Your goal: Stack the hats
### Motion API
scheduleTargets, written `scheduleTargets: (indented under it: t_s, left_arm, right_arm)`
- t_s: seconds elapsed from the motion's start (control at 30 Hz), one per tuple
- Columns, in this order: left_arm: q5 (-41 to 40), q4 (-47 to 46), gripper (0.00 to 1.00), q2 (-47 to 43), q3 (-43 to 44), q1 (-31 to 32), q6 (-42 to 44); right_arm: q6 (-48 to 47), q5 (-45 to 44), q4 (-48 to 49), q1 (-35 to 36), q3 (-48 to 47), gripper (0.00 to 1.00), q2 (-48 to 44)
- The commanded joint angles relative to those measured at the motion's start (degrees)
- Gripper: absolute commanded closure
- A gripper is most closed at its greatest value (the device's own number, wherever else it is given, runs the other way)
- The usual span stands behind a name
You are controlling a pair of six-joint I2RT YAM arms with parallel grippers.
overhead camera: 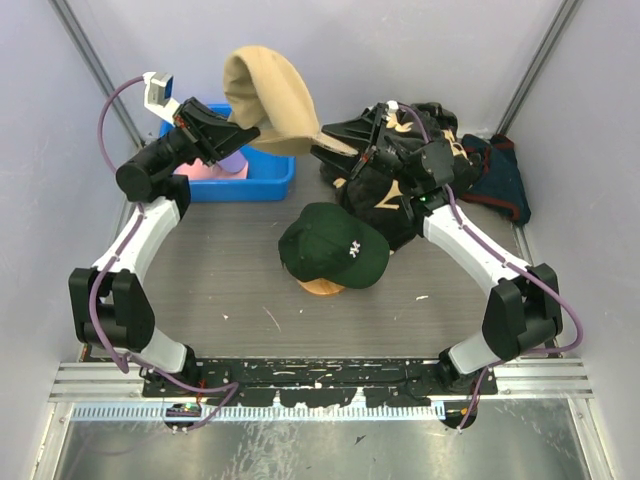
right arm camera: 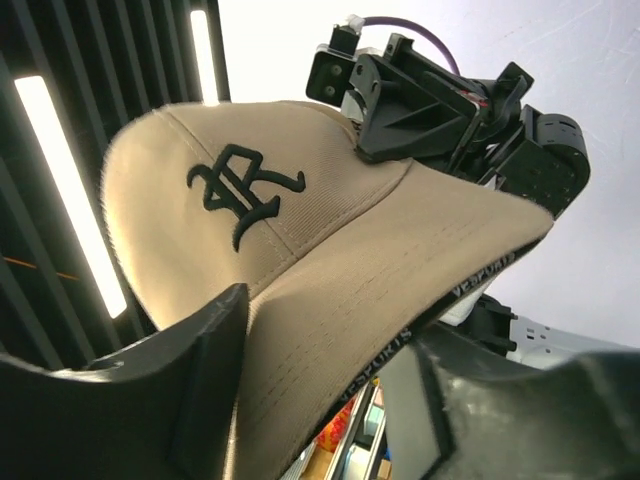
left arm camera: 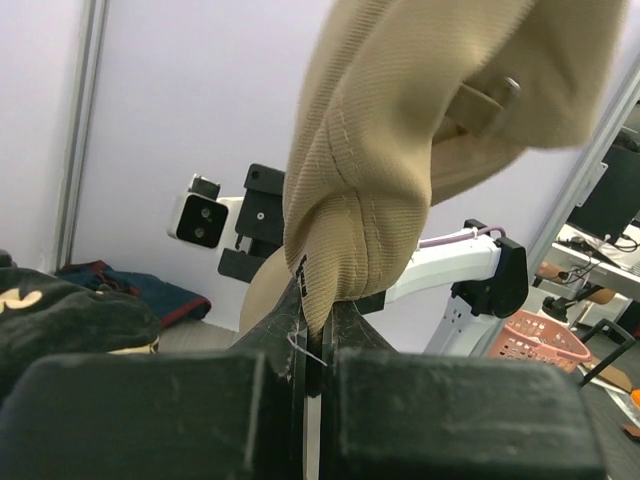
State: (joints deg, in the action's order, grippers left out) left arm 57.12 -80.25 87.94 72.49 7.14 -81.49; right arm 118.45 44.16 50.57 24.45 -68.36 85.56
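Observation:
A tan hat (overhead camera: 268,95) hangs in the air at the back of the table, with my left gripper (overhead camera: 232,128) shut on its rear edge (left arm camera: 322,320). The cap's fabric (left arm camera: 430,130) bulges above the left fingers. My right gripper (overhead camera: 335,148) stands open around the tan brim (right arm camera: 300,230). One finger (right arm camera: 200,370) lies against the brim's top, while the other (right arm camera: 470,400) stays a little apart below it. A dark green hat (overhead camera: 333,245) sits on a wooden stand (overhead camera: 322,287) at mid table. Pink (overhead camera: 200,168) and lavender (overhead camera: 232,160) hats lie in a blue bin, mostly hidden.
The blue bin (overhead camera: 262,180) stands at the back left under my left arm. A black cloth with tan marks (overhead camera: 385,195) lies heaped at the back right beneath my right arm. A dark blue and red cloth (overhead camera: 497,175) lies beside it.

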Motion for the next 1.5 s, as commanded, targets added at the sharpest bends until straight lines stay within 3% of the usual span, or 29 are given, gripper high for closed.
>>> scheduleTargets:
  t_s: [0.0,0.2,0.4,0.47,0.5,0.57,0.67,0.73,0.87,1.1,1.37,1.47]
  left_arm:
    - [0.79,-1.69,1.00,0.39,1.17,0.30,0.89]
    - [-2.02,-1.67,1.00,2.88,2.65,0.09,-0.32]
    - [-5.40,-1.66,1.00,8.21,6.55,-1.32,-6.86]
    - [-6.06,-1.55,0.96,9.65,7.03,-1.64,-8.71]
    - [-6.14,-1.58,0.90,10.19,7.05,-1.68,-9.26]
    - [-5.89,-1.03,0.67,10.82,6.31,-1.97,-10.20]
    - [-5.71,-0.98,0.51,9.95,2.36,-2.79,-10.19]
    - [-5.87,1.08,0.45,7.61,-2.02,-3.82,-7.85]
    - [-5.38,12.07,0.41,1.70,-10.12,-5.81,-0.30]
    - [-4.98,28.04,0.33,-10.28,-23.67,-6.72,9.90]
    - [-3.85,46.48,0.32,-21.22,-33.82,-6.61,18.56]
    - [-5.02,55.07,0.37,-23.85,-36.59,-6.59,22.76]
  right_arm:
    - [16.94,-1.41,2.78,0.52,-4.13,0.52,-0.48]
    - [16.77,-1.49,3.23,0.60,-3.72,0.82,-1.03]
    - [13.88,-0.41,2.70,0.51,-2.63,0.99,-2.45]
    - [9.89,0.53,-0.90,0.32,-2.95,1.00,-3.47]
    - [7.30,0.79,-3.34,0.15,-3.21,0.99,-4.11]
    - [3.31,0.54,-7.24,-0.53,-2.89,1.00,-5.62]
    - [2.40,-0.37,-7.32,-2.55,-0.55,0.99,-7.84]
    - [2.89,-0.08,-5.68,-4.54,0.35,0.99,-9.02]
    - [1.53,4.03,-6.96,-9.73,-0.48,0.99,-10.68]
    - [-18.28,13.45,-33.02,-19.10,-6.49,0.99,-13.75]
    - [-22.99,16.30,-38.93,-19.88,-6.37,1.00,-13.82]
    - [-23.27,16.32,-39.78,-19.88,-6.02,0.99,-13.61]
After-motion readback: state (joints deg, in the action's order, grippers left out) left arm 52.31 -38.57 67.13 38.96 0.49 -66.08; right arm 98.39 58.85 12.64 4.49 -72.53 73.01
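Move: The right hand's open fingers already straddle the brim of the tan hat, whose middle is about 7 cm to its left, 3 cm ahead and 4 cm up. The green hat on its stand lies some 24 cm below this hand, 8 cm back and 2 cm right; the dark blanket is 12 cm ahead, 14 cm right and 42 cm down. From the left hand, which still grips the tan hat, its middle is about 3 cm right, 2 cm ahead and 5 cm up. Staying nearly in place, the right hand shuts on the tan hat's brim. The left hand draws forward about 7 cm, opens to let go of the hat, then sinks some 18 cm and comes back, tipping down. The right hand carries the hat about 10 cm to its right, fingertips dipping roughly 20 degrees and turning slightly clockwise. ##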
